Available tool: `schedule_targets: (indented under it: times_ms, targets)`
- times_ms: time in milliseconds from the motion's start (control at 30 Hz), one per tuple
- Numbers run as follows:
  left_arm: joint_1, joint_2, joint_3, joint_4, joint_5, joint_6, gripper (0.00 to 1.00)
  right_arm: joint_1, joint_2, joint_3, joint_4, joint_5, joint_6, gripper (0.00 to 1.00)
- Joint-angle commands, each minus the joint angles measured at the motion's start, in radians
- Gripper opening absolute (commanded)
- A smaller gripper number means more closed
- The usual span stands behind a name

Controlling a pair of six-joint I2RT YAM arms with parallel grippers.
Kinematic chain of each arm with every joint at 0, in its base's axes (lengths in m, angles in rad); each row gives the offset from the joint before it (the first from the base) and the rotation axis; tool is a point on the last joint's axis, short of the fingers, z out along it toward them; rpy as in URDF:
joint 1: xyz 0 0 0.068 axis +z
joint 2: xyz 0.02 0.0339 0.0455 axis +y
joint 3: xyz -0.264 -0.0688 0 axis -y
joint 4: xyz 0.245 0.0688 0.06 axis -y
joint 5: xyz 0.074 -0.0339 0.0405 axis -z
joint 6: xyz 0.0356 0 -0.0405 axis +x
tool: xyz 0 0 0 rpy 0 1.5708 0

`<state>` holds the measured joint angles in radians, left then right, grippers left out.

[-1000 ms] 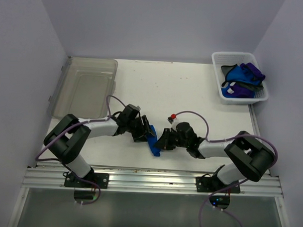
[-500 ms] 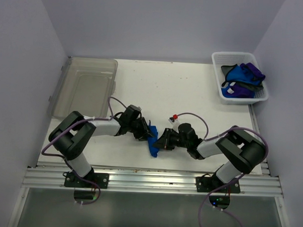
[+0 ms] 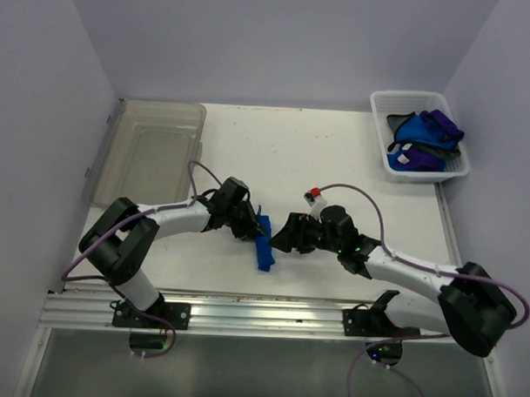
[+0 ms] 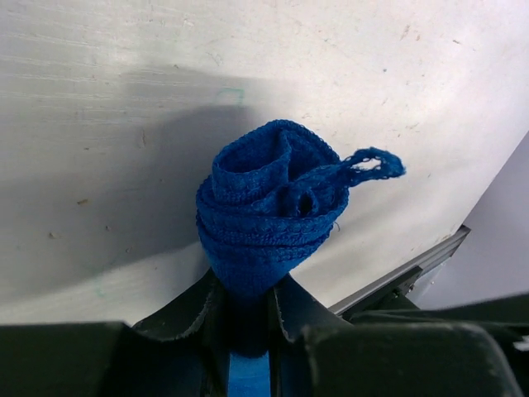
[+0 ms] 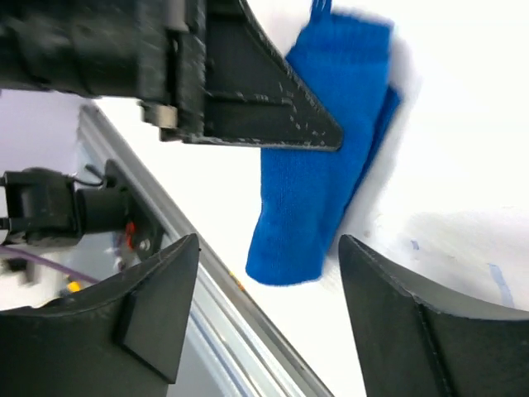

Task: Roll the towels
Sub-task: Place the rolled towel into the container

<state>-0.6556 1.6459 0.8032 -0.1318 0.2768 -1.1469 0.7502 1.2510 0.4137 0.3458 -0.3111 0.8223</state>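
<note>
A bright blue towel (image 3: 263,243), rolled into a short tight bundle, lies on the white table (image 3: 336,157) between both arms. My left gripper (image 3: 252,227) is shut on its upper end. In the left wrist view the roll (image 4: 264,203) sticks out from between the black fingers (image 4: 186,310), with my left gripper (image 4: 245,291) clamped on it and a loose corner loop at its right. My right gripper (image 3: 282,237) stands open just right of the roll. In the right wrist view the towel (image 5: 324,169) lies beyond my right gripper (image 5: 269,240), untouched by the fingers.
A white basket (image 3: 381,155) at the back right holds more blue towels (image 3: 422,128) and a purple one (image 3: 414,158). A clear plastic bin (image 3: 153,151) sits at the back left. The metal rail (image 3: 261,316) runs along the near table edge, close to the roll.
My right gripper has opened, let go of the roll and drawn back to the right. My left gripper has closed on the roll's upper end.
</note>
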Motion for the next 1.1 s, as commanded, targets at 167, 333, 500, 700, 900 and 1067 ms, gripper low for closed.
schedule_targets:
  times_ms: [167, 333, 500, 700, 900, 1067]
  targets:
    - [0.056, -0.133, 0.134, -0.152, -0.056, 0.070, 0.15, -0.014, -0.341, 0.167, -0.608, 0.419, -0.230, 0.75]
    - [0.146, -0.161, 0.303, -0.276, -0.065, 0.140, 0.15, -0.014, -0.392, 0.203, -0.712, 0.498, -0.249, 0.75]
    - [0.362, -0.167, 0.497, -0.368, -0.061, 0.231, 0.15, -0.015, -0.383, 0.224, -0.725, 0.492, -0.256, 0.75]
    - [0.638, -0.126, 0.610, -0.345, -0.053, 0.245, 0.15, -0.014, -0.349, 0.237, -0.712, 0.472, -0.262, 0.75]
    - [0.803, -0.009, 0.620, -0.122, -0.065, 0.118, 0.15, -0.014, -0.291, 0.247, -0.697, 0.440, -0.259, 0.75]
    - [0.858, 0.159, 0.614, 0.114, -0.047, -0.034, 0.16, -0.014, -0.243, 0.260, -0.696, 0.429, -0.247, 0.75]
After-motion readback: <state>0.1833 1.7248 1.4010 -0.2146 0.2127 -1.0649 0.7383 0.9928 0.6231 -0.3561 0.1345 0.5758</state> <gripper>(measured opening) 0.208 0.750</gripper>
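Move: The left hand already pinches the rolled towel, whose middle lies about 3 cm back and 2 cm to the right of its fingers. The container stands some 21 cm ahead and 31 cm to the left, its middle about level with this hand. From the right hand the container lies roughly 25 cm ahead, 41 cm left and 5 cm lower, while the towel's middle is about 6 cm left, 1 cm back and 6 cm below. Keeping its pinch on the rolled towel, the left hand rises first, then sweeps forward and left about 40 cm in all, cresting some 22 cm up and dipping about 4 cm at the end over the far part of the container, while the wrist turns roughly 45 degrees counter-clockwise and its fingertips tilt up. The right hand, fingers staying open, backs off some 10 cm to its right away from the towel, lifting about 6 cm before easing most of the way down again and rolling its left side down. ##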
